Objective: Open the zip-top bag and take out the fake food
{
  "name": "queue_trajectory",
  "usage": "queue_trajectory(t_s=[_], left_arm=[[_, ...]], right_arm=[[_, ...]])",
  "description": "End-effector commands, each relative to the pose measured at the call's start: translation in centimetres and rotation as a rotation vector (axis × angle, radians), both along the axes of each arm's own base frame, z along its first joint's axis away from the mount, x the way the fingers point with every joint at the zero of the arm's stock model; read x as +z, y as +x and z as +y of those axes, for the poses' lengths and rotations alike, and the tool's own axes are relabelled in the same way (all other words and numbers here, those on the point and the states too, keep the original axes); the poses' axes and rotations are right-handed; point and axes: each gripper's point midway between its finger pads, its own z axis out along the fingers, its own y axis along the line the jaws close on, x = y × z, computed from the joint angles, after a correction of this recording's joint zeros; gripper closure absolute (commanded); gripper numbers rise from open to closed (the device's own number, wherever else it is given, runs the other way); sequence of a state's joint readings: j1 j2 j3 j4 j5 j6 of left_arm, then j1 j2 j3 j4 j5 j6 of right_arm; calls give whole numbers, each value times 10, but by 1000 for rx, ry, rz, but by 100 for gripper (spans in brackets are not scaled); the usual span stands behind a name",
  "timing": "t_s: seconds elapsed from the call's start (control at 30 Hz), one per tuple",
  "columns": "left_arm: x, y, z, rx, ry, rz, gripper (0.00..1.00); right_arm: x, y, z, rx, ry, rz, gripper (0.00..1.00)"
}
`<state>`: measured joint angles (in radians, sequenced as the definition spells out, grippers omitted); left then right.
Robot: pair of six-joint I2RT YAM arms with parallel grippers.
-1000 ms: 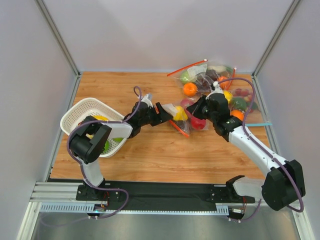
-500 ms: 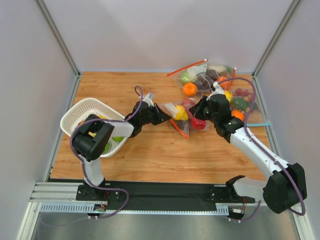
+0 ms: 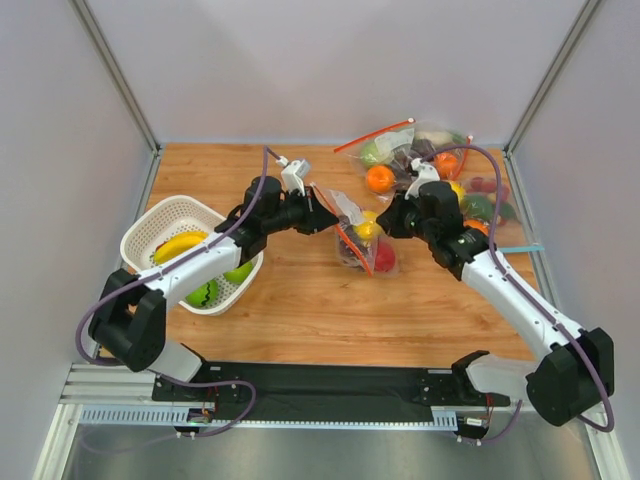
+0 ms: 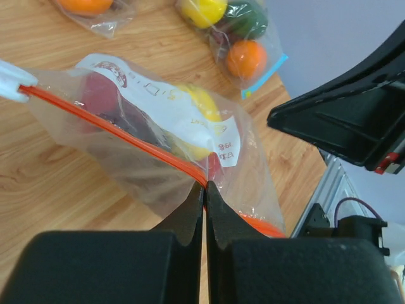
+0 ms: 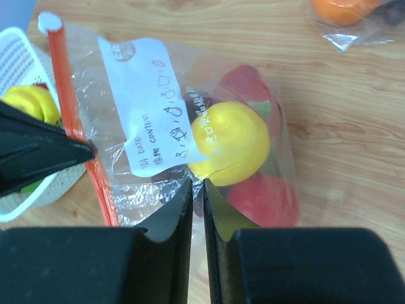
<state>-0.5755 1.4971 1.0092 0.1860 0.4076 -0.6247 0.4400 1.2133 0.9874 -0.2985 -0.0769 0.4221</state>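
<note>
The zip-top bag [image 3: 352,238] is held up between my two grippers over the middle of the table. It is clear, with a red-orange zip strip [image 4: 126,134] and a white label [image 5: 147,104]. Inside lies the fake food: a yellow fruit [image 5: 231,142], a red fruit [image 5: 262,199] and something dark behind the label. My left gripper [image 3: 326,215] [image 4: 204,185] is shut on the zip strip. On the bag's other side, my right gripper [image 3: 386,216] [image 5: 197,182] pinches the film just below the yellow fruit, jaws nearly together.
A white basket [image 3: 150,232] with bananas and green fruit stands at the left, under my left arm. Several other filled bags [image 3: 430,165] are piled at the back right, one with a teal strip [image 3: 518,248]. Grey walls close three sides.
My left arm has risen from beside the bag and its open jaws have shut on the zip strip. The bag has been raised and drawn slightly left; my right gripper stays on it.
</note>
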Motion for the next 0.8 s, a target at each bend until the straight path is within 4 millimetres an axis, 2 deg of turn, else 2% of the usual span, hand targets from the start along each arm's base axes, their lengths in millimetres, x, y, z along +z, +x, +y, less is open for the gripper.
queue_trajectory(t_s=[0.0,0.07,0.13,0.17,0.23,0.27,0.37,0.57,0.77], left_arm=[[30,-14,8,-29,22,-28,100],[45,-17,12,-1,-3,-20,100],[55,-19,17,27,-20,-21,100],[53,-22,19,36,-16,4,100],[56,-25,24,53,-11,5,100],[56,-25,26,63,-7,2,100],[60,-26,31,88,-10,-7,100],[75,-32,28,63,-55,-27,100],[89,-36,27,56,-80,-42,100]], right_arm=[[44,-17,20,143,-21,-143,86],[49,-28,32,187,-40,-162,72],[64,-34,36,194,-63,-218,64],[69,-43,46,227,-65,-241,57],[81,-48,53,249,-69,-298,49],[85,-55,60,277,-63,-317,39],[81,-63,75,334,-82,-329,29],[65,-72,102,419,-63,-322,22],[47,-65,123,423,-146,-321,19]])
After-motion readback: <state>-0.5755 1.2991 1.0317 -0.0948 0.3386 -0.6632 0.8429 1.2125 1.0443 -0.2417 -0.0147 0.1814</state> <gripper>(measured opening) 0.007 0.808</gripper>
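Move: The left hand still pinches the bag's zip strip near its middle, about 9 cm to the right hand's left. The right hand, at the bag's film, goes for the strip's near half: some 6 cm left, 5 cm back and 2 cm below it, or 3 cm right and 5 cm back from the left hand. From the right hand, the yellow fruit inside is 3 cm left, 2 cm ahead and 6 cm below; the red fruit, 4 cm back, 1 cm right and 8 cm below. The right hand comes off the bag's film and swings left and back around to the near side of the zip strip, about 11 cm left and 7 cm back, rising some 6 cm on the way before sinking again, while its fingers spread from almost shut to wide open and it turns some 25 degrees counter-clockwise, coming up to the strip below the left fingertips. The left hand keeps its shut pinch on the strip and draws it about 3 cm each to the left, back and up, so the strip hangs ready between the opened right fingers. ##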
